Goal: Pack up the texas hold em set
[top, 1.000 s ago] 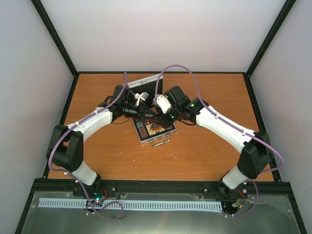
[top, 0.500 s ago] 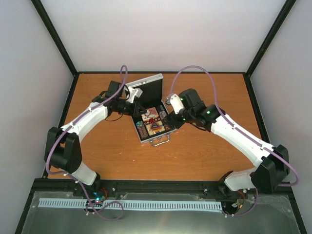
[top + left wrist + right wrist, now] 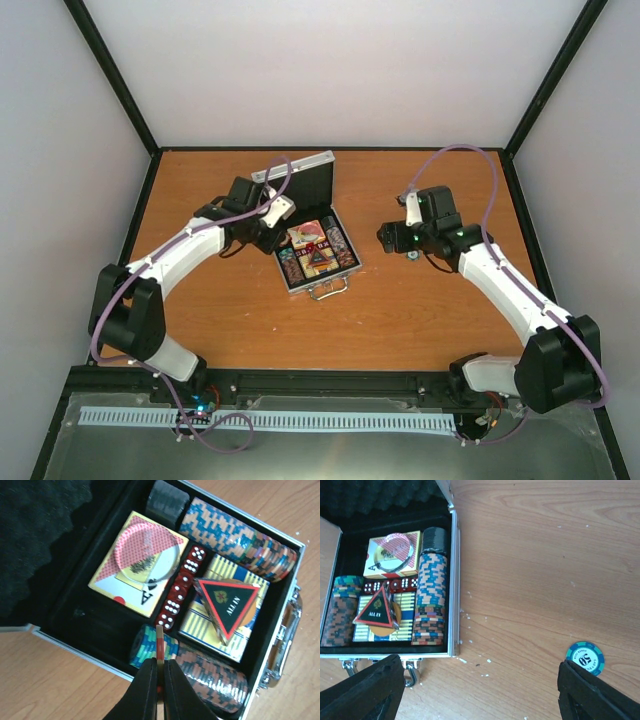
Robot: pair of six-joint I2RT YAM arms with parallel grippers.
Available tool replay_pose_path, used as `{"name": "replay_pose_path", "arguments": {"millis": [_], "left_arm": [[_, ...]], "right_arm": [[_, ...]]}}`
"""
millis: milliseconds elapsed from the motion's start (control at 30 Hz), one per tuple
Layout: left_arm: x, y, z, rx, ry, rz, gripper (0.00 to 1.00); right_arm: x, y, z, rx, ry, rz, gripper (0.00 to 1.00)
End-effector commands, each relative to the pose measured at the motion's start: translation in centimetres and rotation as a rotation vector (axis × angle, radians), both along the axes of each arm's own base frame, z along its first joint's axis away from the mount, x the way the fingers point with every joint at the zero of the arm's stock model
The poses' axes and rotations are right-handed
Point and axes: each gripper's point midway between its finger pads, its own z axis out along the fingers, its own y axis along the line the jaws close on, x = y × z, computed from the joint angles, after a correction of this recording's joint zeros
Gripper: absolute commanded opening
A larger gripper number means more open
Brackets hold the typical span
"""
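The texas hold em set's silver case (image 3: 320, 283) lies open mid-table, its lid (image 3: 300, 176) standing at the back. Inside are rows of chips (image 3: 235, 535), two card decks, red dice (image 3: 181, 590), a triangular "ALL IN" button (image 3: 227, 600) and a clear disc (image 3: 145, 555). My left gripper (image 3: 160, 667) hovers over the case's left chip row (image 3: 210, 675), shut on one red-edged chip (image 3: 159, 642) held on edge. My right gripper (image 3: 480, 690) stands open over bare wood right of the case (image 3: 454, 580). A loose teal "50" chip (image 3: 585, 658) lies by its right finger (image 3: 595, 695).
The case's metal handle (image 3: 410, 672) points toward the arms. Small white crumbs (image 3: 470, 662) dot the wood beside the case. Black frame rails edge the orange table (image 3: 200, 330), with white walls behind.
My right gripper has pulled away from the case to the right and opened. My left gripper has moved down and across toward the case's left side, still shut on its chip.
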Motion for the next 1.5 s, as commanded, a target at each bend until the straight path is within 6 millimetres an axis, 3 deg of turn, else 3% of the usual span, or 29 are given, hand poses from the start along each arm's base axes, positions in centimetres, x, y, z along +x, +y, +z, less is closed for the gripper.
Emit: {"name": "replay_pose_path", "arguments": {"millis": [0,133,433,700,1033,1467], "left_arm": [[2.4,-0.7,2.6,-0.003,-0.151,-0.018,0.01],[3.5,-3.0,3.8,-0.07,-0.21,-0.041,0.01],[6.6,-5.7,3.1,-0.026,-0.315,-0.139,0.01],[9.1,-7.3,1.6,0.043,-0.368,-0.26,0.01],[10.3,-9.6,-1.4,0.135,-0.388,-0.414,0.01],[12.0,-9.9,-4.4,0.245,-0.451,-0.399,0.01]], "right_arm": [[0.8,0.0,1.4,0.081,-0.041,-0.052,0.83],[1.0,-0.1,1.2,0.094,-0.033,-0.075,0.84],[0.9,-0.7,1.6,0.107,-0.053,-0.114,0.84],[0.4,-1.0,1.7,0.126,-0.045,-0.127,0.84],[0.1,-1.2,1.6,0.134,-0.036,-0.133,0.84],[-0.7,-1.4,0.4,0.143,0.008,-0.139,0.84]]}}
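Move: Beyond the left hand, about 11 cm ahead, 10 cm to its right and 10 cm below, is the gap at the hinge end of the case's right-hand chip row, where its held chip is headed. The dark chip stack borders the gap, 9 cm ahead and 10 cm right; the card box lies 6 cm ahead and 5 cm right, the blue-white chips 3 cm ahead and 13 cm right. From the right hand the gap lies roughly 11 cm ahead, 15 cm left and 14 cm below. Carrying the red-and-white chip still pinched on edge, the left hand sweeps about 14 cm forward and right across the case towards the gap beside the dark stack. It lifts slightly at first, then sinks to finish some 5 cm lower, turning clockwise by around 20 degrees while its fingertips swing outward. The fingers stay shut. ##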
